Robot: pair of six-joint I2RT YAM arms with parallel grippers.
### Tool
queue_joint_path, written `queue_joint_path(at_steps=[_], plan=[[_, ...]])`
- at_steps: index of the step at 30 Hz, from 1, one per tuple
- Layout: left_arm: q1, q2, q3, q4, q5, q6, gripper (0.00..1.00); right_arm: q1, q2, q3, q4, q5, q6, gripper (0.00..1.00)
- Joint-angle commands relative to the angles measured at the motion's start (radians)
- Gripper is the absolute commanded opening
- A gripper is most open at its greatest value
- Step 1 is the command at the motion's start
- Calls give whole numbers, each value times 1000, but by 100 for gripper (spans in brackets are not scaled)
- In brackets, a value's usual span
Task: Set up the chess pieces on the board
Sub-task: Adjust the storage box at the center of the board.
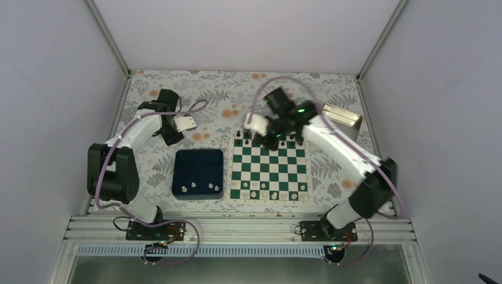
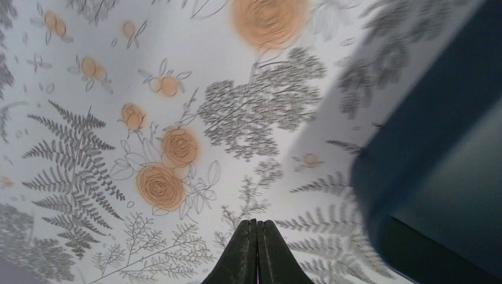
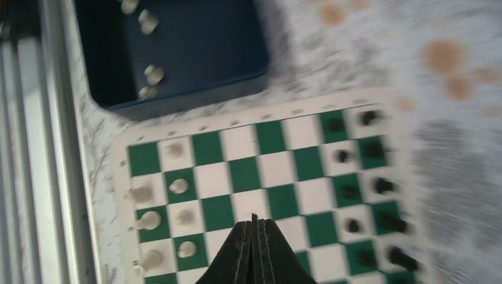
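Note:
The green-and-white board [image 1: 269,168] lies in the middle of the table. Several white chess pieces [image 1: 264,185] stand on its near two rows, and black pieces [image 1: 293,142] fill the far rows. More white pieces [image 1: 193,185] lie in the navy tray [image 1: 198,165] to the board's left. My right gripper [image 1: 273,141] hovers over the board's far edge; in the right wrist view it [image 3: 254,220] is shut and empty above the board [image 3: 278,165], with white pieces [image 3: 179,186] at the left. My left gripper [image 2: 257,223] is shut and empty over the floral cloth beyond the tray [image 2: 432,136].
A metal tin [image 1: 342,116] sits at the back right. An aluminium rail [image 1: 237,228] runs along the near edge. White walls enclose the table on three sides. A floral cloth [image 1: 207,89] covers the tabletop.

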Motion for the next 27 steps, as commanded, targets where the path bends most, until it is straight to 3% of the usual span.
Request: queue_joint_path(at_steps=[1,5,19,23,27], plan=[[94,59,16,114,53,3,2,220,166,43,-107,77,-3,4],[140,85,34,127,57,-22,2,301,335,126,-81,126,13,4],[281,19,-34,164,15,-28,2,326,678,314,-41,241,11,4],[336,-19,-67,175,9,-12,2,359,800,487,-59,248,11,4],[431,-59,-84,190,12,13,2,425,967,763,-116,244,-13,4]])
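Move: The storage box's middle lies about 24 cm to the right hand's left, 7 cm back and 21 cm below; its near side wall is some 10 cm closer. The white pieces left inside stand about 23 cm left and 12 cm back of that hand, while the chessboard's middle is roughly 5 cm right, 4 cm back and 24 cm down. From the left hand the box is about 13 cm back, 10 cm right and 7 cm lower. The box's right wall, near its far corner, is met from the board side by the right hand's shut fingertips and pushed left. That hand first swoops down and left with a dip back, steepening by some 30 degrees, sinks on while coming forward again, then sweeps left: about 18 cm down, 16 cm left. The left hand, shut and empty, clears off leftward about 12 cm. ##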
